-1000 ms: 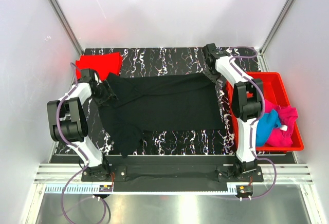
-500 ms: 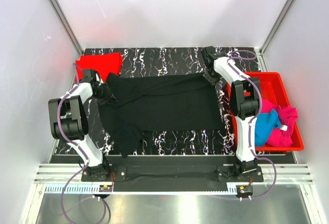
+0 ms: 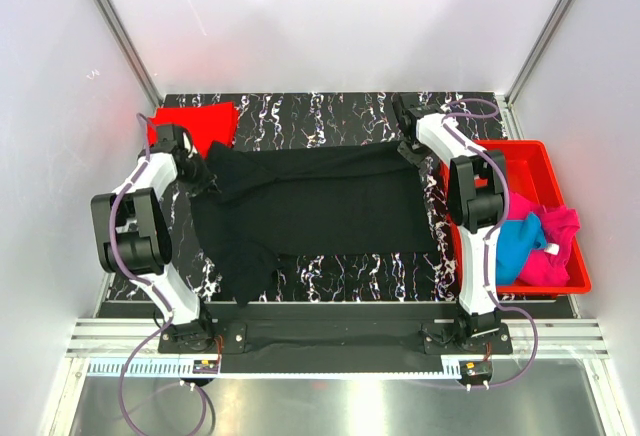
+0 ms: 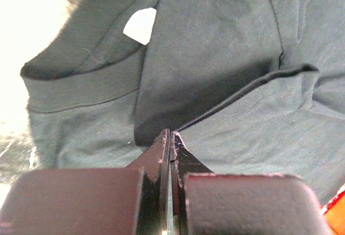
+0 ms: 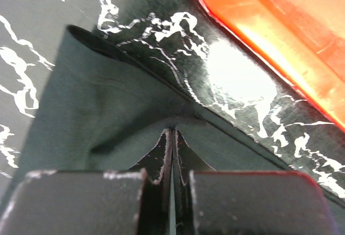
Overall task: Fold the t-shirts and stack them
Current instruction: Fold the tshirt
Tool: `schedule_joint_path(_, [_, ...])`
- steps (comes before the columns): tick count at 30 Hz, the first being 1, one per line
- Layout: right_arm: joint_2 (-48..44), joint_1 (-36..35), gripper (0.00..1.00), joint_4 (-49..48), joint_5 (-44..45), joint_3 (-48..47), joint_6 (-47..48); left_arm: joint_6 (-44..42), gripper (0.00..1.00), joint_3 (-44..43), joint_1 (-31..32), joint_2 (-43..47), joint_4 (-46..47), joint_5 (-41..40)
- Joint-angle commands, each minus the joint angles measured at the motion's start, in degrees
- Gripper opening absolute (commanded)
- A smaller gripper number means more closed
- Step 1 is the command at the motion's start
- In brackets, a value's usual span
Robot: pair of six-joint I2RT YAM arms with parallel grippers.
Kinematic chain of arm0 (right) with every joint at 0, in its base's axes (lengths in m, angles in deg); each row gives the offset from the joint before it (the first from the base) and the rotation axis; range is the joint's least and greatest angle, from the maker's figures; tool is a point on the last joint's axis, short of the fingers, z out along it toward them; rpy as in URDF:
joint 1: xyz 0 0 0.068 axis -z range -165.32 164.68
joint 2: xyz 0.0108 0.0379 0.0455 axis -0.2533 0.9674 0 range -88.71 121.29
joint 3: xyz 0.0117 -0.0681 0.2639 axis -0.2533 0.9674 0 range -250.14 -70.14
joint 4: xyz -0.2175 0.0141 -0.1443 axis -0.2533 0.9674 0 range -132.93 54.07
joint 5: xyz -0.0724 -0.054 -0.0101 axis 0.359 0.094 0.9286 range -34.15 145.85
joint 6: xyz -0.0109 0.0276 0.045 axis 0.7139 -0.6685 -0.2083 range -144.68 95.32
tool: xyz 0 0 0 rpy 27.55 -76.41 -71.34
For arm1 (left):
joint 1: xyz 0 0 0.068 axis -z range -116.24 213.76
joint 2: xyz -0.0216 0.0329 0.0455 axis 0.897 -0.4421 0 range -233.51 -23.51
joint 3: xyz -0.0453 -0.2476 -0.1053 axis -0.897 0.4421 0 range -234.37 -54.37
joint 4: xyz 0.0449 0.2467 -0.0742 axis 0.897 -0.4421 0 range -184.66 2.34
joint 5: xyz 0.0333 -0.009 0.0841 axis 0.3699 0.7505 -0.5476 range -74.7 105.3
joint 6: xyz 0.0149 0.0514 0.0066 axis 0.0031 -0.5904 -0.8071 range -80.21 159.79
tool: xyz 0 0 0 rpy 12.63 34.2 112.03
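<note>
A black t-shirt (image 3: 320, 201) lies spread across the marbled table, one part hanging toward the front left. My left gripper (image 3: 203, 170) is at its back-left corner, near the collar (image 4: 81, 76). In the left wrist view the gripper (image 4: 170, 133) is shut, and a fold of the black cloth (image 4: 215, 41) runs out from the tips. My right gripper (image 3: 409, 147) is at the back-right corner; its tips (image 5: 171, 131) are shut on puckered black cloth (image 5: 81, 100). A red t-shirt (image 3: 195, 121) lies folded at the back left. Blue (image 3: 518, 246) and magenta (image 3: 556, 248) t-shirts sit bunched in the bin.
A rigid red plastic bin (image 3: 541, 148) stands at the table's right edge, close beside the right arm; its rim (image 5: 280, 30) shows in the right wrist view. White walls enclose the table on three sides. Both arm bases are at the near edge.
Both grippers have closed on the black t-shirt's back corners. The left gripper has shifted a little toward the back left, drawing that corner with it.
</note>
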Motion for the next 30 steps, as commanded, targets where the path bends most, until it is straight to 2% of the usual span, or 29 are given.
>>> schedule_joint_path(1, [-4.5, 0.3, 0.00, -1.5, 2.5, 1.5, 2.4, -0.6, 0.00, -3.4, 0.2, 3.3, -3.5, -5.0])
schedule_joint_path(7, [-6.4, 0.3, 0.00, -1.1, 1.5, 3.5, 4.0, -1.5, 0.00, -2.7, 0.1, 4.0, -5.2, -7.8])
schedule_joint_path(17, [-11.3, 0.2, 0.00, -7.2, -2.2, 14.6, 5.9, -1.9, 0.00, -0.6, 0.2, 4.8, -5.3, -9.8])
schedule_joint_path(23, [-10.4, 0.3, 0.01, -7.2, -3.3, 15.7, 6.3, -1.5, 0.00, 1.0, 0.2, 4.1, -5.2, -9.7])
schedule_joint_path(24, [-10.4, 0.2, 0.01, -7.3, -3.4, 15.8, 6.4, -1.3, 0.02, 1.2, 0.2, 4.1, -5.2, -9.8])
schedule_joint_path(27, [-10.4, 0.2, 0.07, -6.0, -4.0, 15.0, 6.4, -1.0, 0.19, 1.1, 0.2, 4.3, -5.9, -9.3])
schedule_joint_path(28, [-10.6, 0.2, 0.20, -5.3, -4.2, 14.4, 6.3, -1.0, 0.35, 0.9, 0.1, 4.8, -6.2, -9.1])
schedule_joint_path(30, [-11.4, 0.3, 0.27, -4.3, -4.3, 14.0, 6.7, -1.2, 0.46, 0.0, 0.2, 6.1, -6.2, -9.1])
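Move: Both hands already pinch the rear edge of the t-shirt's folded-over flap. The right hand's laying spot on the lower layer is about 5 cm back and 2 below it; the red bin's middle is some 19 cm to its right and 16 back. The left hand's laying spot is about 3 cm back, 2 to its left and 2 below; the folded red shirt lies roughly 21 cm ahead and 8 left, 3 below. Back towards the robot goes the right hand, almost level over the shirt at first and then sinking a little, about 5 cm in all, drawing the flap's corner along the lower layer. The left hand first rises slightly and shifts left with its end of the edge, then comes back and down, ending 3 cm nearer the base. Both hold on until the end, when their fingers part and let the cloth go. ##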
